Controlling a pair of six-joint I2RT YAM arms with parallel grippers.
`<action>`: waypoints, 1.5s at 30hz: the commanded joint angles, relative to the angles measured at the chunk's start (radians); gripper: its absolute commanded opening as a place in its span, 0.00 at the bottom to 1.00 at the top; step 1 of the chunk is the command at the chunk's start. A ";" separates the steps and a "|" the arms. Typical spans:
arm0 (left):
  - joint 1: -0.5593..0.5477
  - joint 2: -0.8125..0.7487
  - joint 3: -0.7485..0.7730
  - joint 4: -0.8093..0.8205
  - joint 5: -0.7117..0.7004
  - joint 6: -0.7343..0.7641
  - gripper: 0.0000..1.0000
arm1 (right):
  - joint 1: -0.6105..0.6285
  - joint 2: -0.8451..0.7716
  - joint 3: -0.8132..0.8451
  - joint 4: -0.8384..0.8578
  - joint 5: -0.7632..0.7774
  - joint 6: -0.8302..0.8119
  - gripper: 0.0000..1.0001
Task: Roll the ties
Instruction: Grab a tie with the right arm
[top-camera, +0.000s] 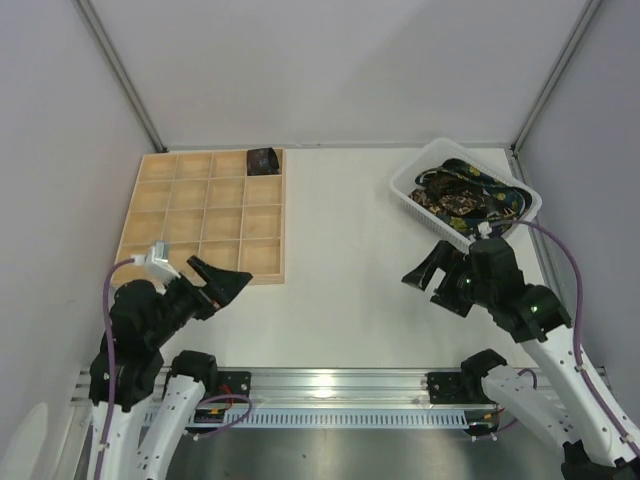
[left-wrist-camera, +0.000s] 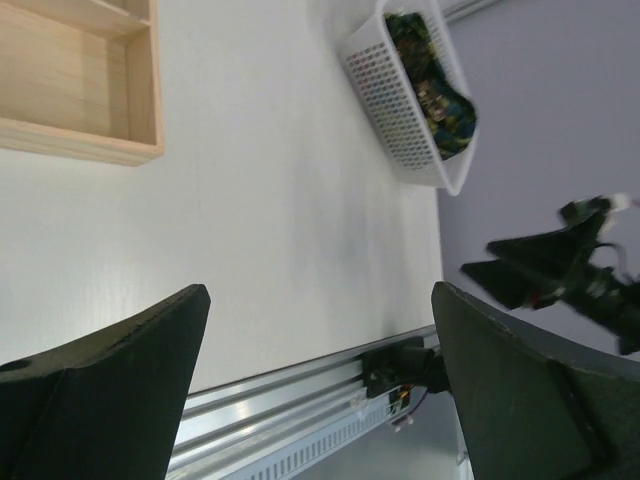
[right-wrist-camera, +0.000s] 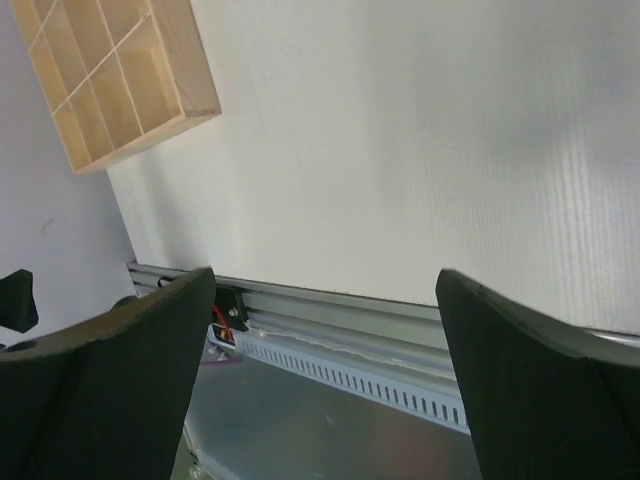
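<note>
Several dark patterned ties (top-camera: 462, 192) lie heaped in a white slotted basket (top-camera: 408, 184) at the back right; the left wrist view shows the ties (left-wrist-camera: 438, 95) in that basket (left-wrist-camera: 390, 110) too. One dark rolled tie (top-camera: 263, 160) sits in a top-row cell of the wooden grid tray (top-camera: 205, 215). My left gripper (top-camera: 225, 277) hovers open by the tray's near right corner, holding nothing (left-wrist-camera: 320, 292). Open and empty as well, my right gripper (top-camera: 428, 284) hangs in front of the basket (right-wrist-camera: 325, 278).
An aluminium rail (top-camera: 340, 385) with both arm bases runs along the table's near edge. Grey walls close in the left, right and back sides. In the right wrist view the tray (right-wrist-camera: 120, 85) shows at the upper left.
</note>
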 joint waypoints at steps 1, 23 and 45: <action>0.008 0.133 0.064 -0.068 0.055 0.184 1.00 | -0.073 0.096 0.161 -0.045 0.245 -0.036 1.00; -0.004 0.282 0.063 -0.010 0.061 0.422 1.00 | -0.797 0.735 0.483 0.401 0.189 -0.161 0.84; -0.079 0.383 0.175 -0.057 -0.076 0.499 1.00 | -0.635 1.242 0.918 -0.204 0.621 -0.219 0.62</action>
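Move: The ties lie heaped in the white basket, whose middle is some 25 cm ahead of my right hand, 16 cm to its right and about 13 cm lower. The black roll in the wooden tray is about 36 cm ahead of this hand and 40 cm to its left, some 15 cm lower. From my left hand the ties are roughly 26 cm ahead and 58 cm to the right, about 20 cm below. I swing my open right hand up slightly, then forward and right about 30 cm each way to the basket's right end, turning clockwise. From there I draw back some 7 cm and sink about 8, tipping the fingers mostly downward and narrowing them to about two-thirds. My left hand eases 4 cm forward and down, rolling its left side up some 25 degrees, fingers wide. ##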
